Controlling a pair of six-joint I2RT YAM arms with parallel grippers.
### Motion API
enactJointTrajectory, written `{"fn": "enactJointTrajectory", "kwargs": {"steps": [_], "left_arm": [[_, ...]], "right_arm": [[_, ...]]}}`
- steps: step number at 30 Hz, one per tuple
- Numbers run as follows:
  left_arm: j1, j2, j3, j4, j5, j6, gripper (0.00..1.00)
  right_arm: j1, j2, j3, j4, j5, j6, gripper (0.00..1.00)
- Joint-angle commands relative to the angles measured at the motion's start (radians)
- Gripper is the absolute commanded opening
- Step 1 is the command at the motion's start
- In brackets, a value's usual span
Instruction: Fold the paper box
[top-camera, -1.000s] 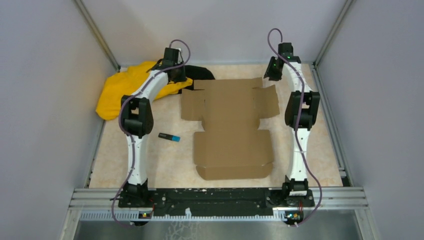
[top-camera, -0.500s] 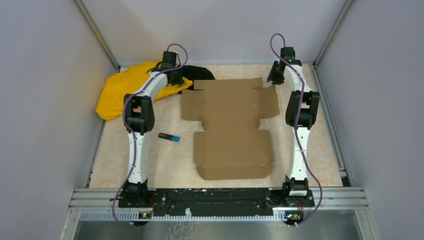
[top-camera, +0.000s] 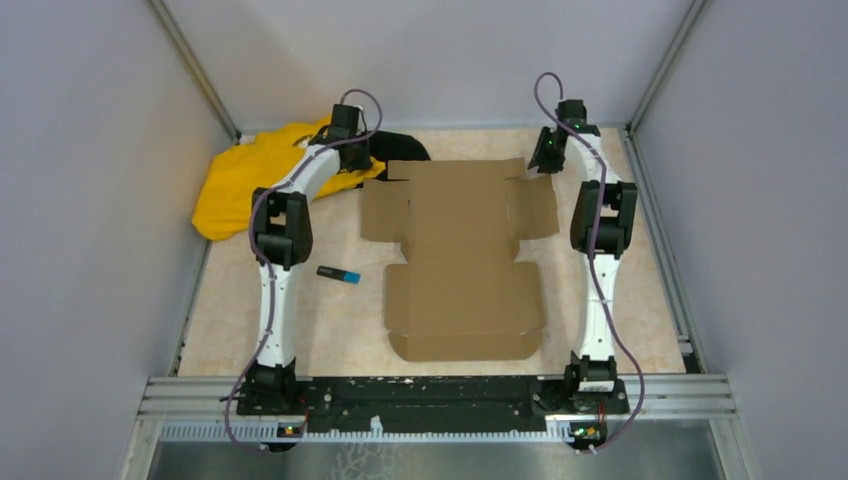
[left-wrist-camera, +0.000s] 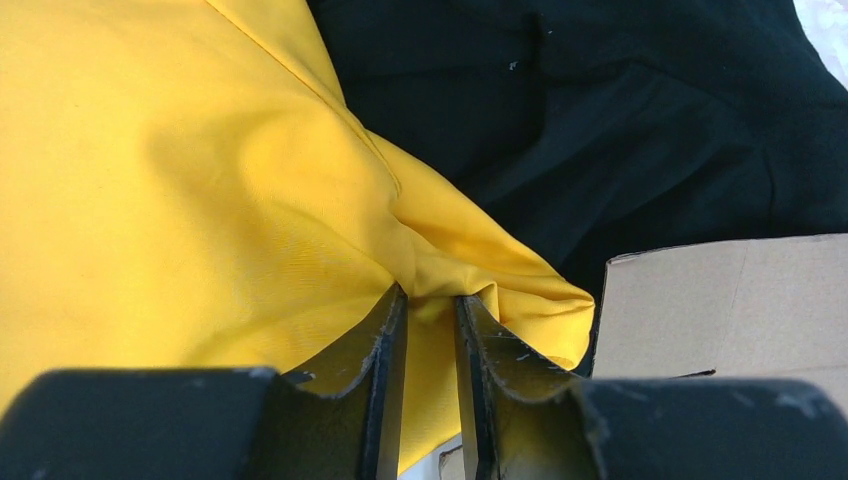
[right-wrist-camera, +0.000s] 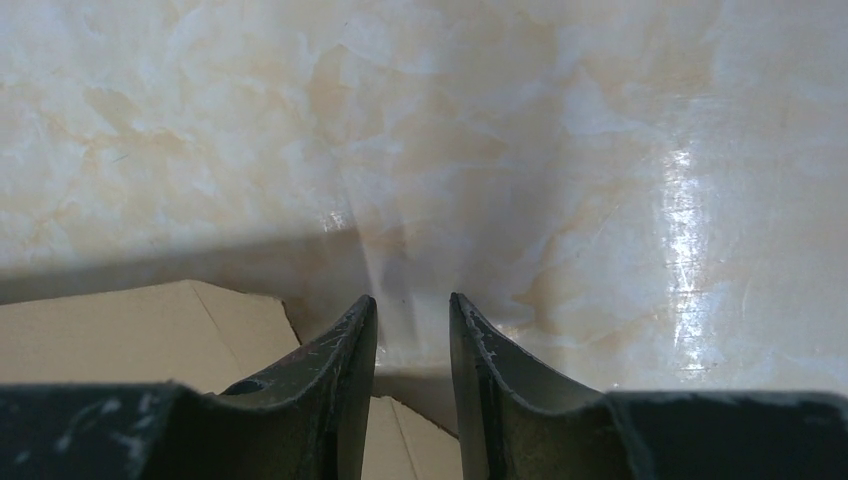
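The paper box (top-camera: 465, 250) lies as a flat brown die-cut sheet in the middle of the table. My left gripper (top-camera: 352, 152) is at its far left corner, over the cloths. In the left wrist view it (left-wrist-camera: 430, 297) is slightly open around a bunched fold of the yellow cloth (left-wrist-camera: 180, 180), with a corner of the box (left-wrist-camera: 720, 300) just to its right. My right gripper (top-camera: 546, 152) hovers at the sheet's far right corner. In its wrist view the jaws (right-wrist-camera: 412, 300) stand slightly open around bare table, and a box flap (right-wrist-camera: 130, 330) lies under the left finger.
The yellow cloth (top-camera: 240, 185) is heaped at the far left and a black cloth (top-camera: 405, 147) lies behind the sheet's far left corner. A black and blue marker (top-camera: 338, 273) lies left of the sheet. Grey walls close in both sides and the back.
Both grippers have come down a little toward the table. The cardboard sheet has slid slightly to the left. The left jaws have eased apart a touch.
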Motion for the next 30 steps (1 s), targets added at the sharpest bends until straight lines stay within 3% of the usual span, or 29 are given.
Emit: {"fn": "enactJointTrajectory", "kwargs": {"steps": [1, 30], "left_arm": [[-0.022, 0.034, 0.005, 0.010, 0.014, 0.008, 0.30], [-0.043, 0.044, -0.038, 0.039, 0.036, 0.010, 0.30]], "right_arm": [[0.019, -0.031, -0.012, 0.054, -0.036, -0.039, 0.33], [0.156, -0.138, -0.077, 0.081, 0.026, -0.098, 0.35]]}}
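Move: The box's far right tab is the thing to be folded: its middle lies some 6 cm to the left of the right hand, roughly level with it, about 2 cm below. The right side flap lies about 11 cm back and 1 cm left of that hand, and the box's far panel 11 cm back and 20 cm left, both some 3 cm lower. From the left hand the tab is about 38 cm to the right, level with it and some 3 cm lower. The far right tab is met by the right hand's left finger, which sweeps about 8 cm left at one height, drawing back slightly towards the end, and pushes the tab up and over towards the box's middle. The wrist turns some 10 degrees counter-clockwise and the fingers keep their part-open gap. ##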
